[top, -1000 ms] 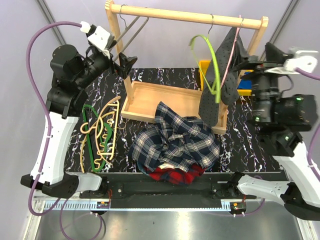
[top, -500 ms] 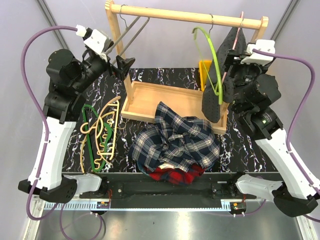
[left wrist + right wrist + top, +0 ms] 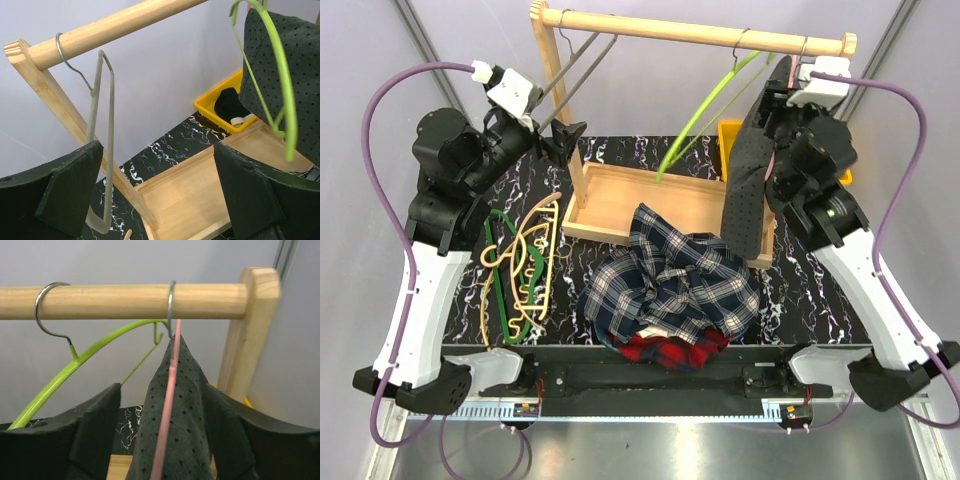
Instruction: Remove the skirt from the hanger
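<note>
A dark grey dotted skirt hangs on a pink hanger at the right end of the wooden rail. My right gripper is up under the rail and open. Its jaws straddle the top of the skirt: the right finger lies against the cloth, and a gap shows at the left finger. My left gripper is open and empty, close to a grey hanger at the rail's left end. From above, that left gripper is beside the rack's left post.
A green hanger hangs bare and tilted just left of the skirt. Below the rail lies the rack's wooden tray, with a heap of plaid clothes in front. Loose hangers lie at the left. A yellow bin stands behind.
My right arm has swung in from the right and down, its jaws now around the skirt's top and a little narrower. The green hanger has swung. The left arm has shifted slightly.
</note>
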Controlling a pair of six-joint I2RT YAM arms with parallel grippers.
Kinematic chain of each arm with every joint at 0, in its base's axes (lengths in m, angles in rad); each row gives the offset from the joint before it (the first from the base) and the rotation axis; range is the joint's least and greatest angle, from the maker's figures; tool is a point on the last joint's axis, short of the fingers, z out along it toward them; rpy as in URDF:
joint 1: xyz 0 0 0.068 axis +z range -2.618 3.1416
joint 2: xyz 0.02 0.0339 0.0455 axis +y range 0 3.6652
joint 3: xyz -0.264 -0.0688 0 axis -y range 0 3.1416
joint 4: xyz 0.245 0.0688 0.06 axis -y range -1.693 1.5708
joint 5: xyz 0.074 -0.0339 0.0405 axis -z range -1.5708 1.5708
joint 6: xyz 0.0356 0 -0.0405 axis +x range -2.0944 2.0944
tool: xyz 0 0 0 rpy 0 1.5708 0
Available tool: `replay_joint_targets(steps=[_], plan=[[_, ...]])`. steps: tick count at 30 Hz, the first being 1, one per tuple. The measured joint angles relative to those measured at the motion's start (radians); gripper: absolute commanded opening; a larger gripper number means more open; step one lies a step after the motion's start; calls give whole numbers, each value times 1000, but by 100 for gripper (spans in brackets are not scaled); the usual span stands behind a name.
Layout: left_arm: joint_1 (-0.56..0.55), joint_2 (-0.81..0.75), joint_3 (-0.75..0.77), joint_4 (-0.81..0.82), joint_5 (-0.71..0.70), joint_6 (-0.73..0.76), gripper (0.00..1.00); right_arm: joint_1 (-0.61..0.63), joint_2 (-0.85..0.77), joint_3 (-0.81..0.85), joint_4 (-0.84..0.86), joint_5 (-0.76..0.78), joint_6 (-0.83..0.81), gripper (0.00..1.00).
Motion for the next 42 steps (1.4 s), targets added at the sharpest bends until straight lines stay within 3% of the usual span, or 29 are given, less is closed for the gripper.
replay_joint_targets(steps=[1,7,14,18,42], plan=[[0,-2,-2,2,-2,2,99,-7,21,13,-12,-6,11,58],[0,-23,-21,18,-14,24,99,-18,73,37,-92,-28,53,41],[0,-47,-55,40,-27,51,99,-18,52,37,-149,-33,86,12],[0,-47,-56,42,-31,55,99,-18,32,33,-165,-35,98,1],[0,-60,-107,80,-35,61,99,-19,-25,11,-233,26,113,0]])
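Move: The near edge of the dotted grey skirt, draped on the pink hanger's arm, is about 2 cm ahead of the open right fingers, 1 cm left and 3 cm below. That hanger's hook sits on the rail some 11 cm ahead, 3 cm right and 7 cm up. The empty green hanger is about 11 cm left, 4 ahead and 3 below. From the left hand, the skirt's edge is roughly 35 cm right, 5 ahead and 3 below. Forward and down by 2 to 3 cm, tipping slightly nose-down, the right hand reaches in at the skirt's near edge while its fingers shut from wide open until the pads meet, pinching the edge by the pink hanger's arm. Already closing, the hand turns and draws back some 3.5 cm, with a little drift to the right, at the lowered height. ##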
